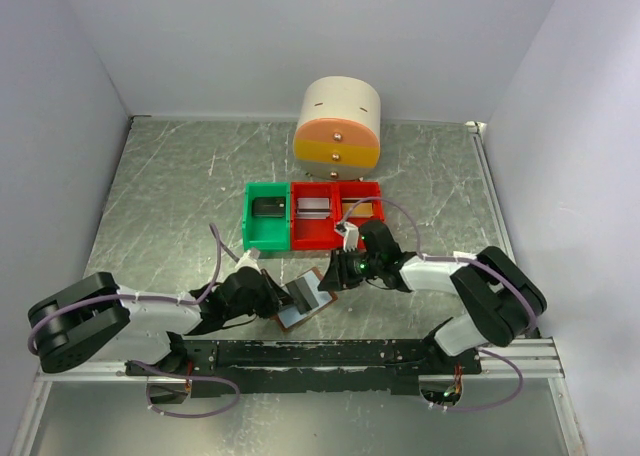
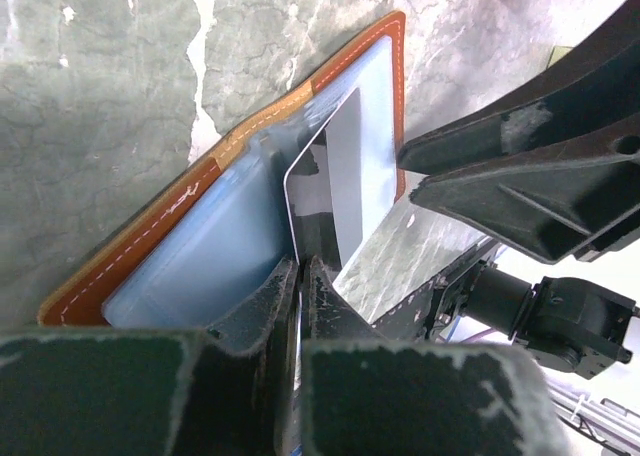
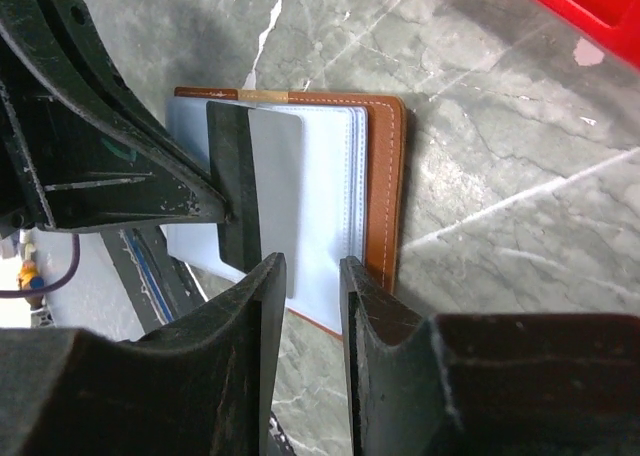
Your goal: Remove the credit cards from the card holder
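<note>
The card holder [image 1: 293, 317] lies open on the table between both arms, brown-edged with pale blue panels [image 2: 215, 261] [image 3: 385, 176]. A credit card [image 2: 345, 171], grey with a dark stripe, sticks out of its pocket [image 3: 278, 176]. My left gripper [image 2: 301, 268] is shut on that card's near end, low at the holder's left side [image 1: 283, 298]. My right gripper [image 3: 310, 276] stands open just over the holder's other edge [image 1: 335, 269], with the pale panel and an edge of the card showing between its fingers. Whether its tips touch the holder I cannot tell.
A green bin [image 1: 267, 216] and two red bins [image 1: 312, 216] [image 1: 360, 204] stand just behind the holder, each with something inside. A round cream and orange drawer unit [image 1: 338, 126] is at the back. A black rail [image 1: 330, 351] runs along the near edge.
</note>
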Available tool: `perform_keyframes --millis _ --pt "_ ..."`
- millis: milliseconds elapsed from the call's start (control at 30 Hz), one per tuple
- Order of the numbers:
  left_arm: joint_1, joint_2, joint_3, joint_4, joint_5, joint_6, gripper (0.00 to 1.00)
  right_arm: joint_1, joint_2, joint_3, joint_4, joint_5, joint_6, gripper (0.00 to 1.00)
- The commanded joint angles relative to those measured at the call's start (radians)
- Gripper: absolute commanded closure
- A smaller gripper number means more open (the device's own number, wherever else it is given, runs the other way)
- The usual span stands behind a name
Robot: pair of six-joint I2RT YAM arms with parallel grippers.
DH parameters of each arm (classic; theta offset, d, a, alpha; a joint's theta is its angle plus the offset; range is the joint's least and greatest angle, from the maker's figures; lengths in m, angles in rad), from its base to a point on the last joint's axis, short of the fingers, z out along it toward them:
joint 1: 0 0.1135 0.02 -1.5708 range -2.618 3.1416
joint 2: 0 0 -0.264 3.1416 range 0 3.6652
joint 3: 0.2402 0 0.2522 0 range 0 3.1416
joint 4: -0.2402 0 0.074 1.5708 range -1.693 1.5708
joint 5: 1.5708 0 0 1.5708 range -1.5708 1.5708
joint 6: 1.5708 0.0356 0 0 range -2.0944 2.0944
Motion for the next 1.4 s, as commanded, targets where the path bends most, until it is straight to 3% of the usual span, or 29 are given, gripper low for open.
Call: perform_keyframes --millis 0,233,533,733,1033,1367 --pt "-0.003 0.004 0.013 -0.101 -0.028 0.056 0.89 -0.001 -0.089 -0.005 -0.07 0.061 -0.005 0.71" --pt "-0.003 0.031 0.043 -0.105 -0.015 0.074 0.89 0.014 -0.176 -0.011 -0.006 0.041 0.051 0.7" --pt "-0.003 0.053 0.05 -0.091 -0.008 0.069 0.88 0.027 0.047 0.001 0.074 -0.049 0.04 0.68" --pt "-0.003 0.041 0.051 -0.099 -0.013 0.069 0.82 0.028 0.086 0.004 0.016 -0.02 -0.006 0.68" --pt "-0.003 0.077 0.002 0.071 -0.011 0.0 0.64 0.027 0.105 0.006 0.012 -0.016 -0.01 0.68" --pt "-0.004 0.144 -0.071 0.205 -0.044 -0.115 0.63 0.027 0.105 0.005 0.008 -0.013 -0.008 0.68"
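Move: The grey-and-black card lies in the open card holder, its middle roughly 4 cm to the left fingertips' right, 2 cm farther out and 1 cm below them; from the right hand it is some 5 cm to the left, 2 cm back and 1 cm down. The holder's middle is about 5 cm right of and 1 cm ahead of the left hand. From the right hand, the red tray's middle section stands about 17 cm ahead and 3 cm left, on the table. The right hand, fingers staying slightly parted, hops about 4 cm up off the holder's right part and comes straight down again, ending some 1.5 cm farther left and a little back, with its tips now either side of the card's near corner. The left hand barely shifts, first easing slightly down at the card's black-banded edge, then opening its almost shut fingers and creeping under a centimetre right and forward, so that the tips stand apart around that edge. ##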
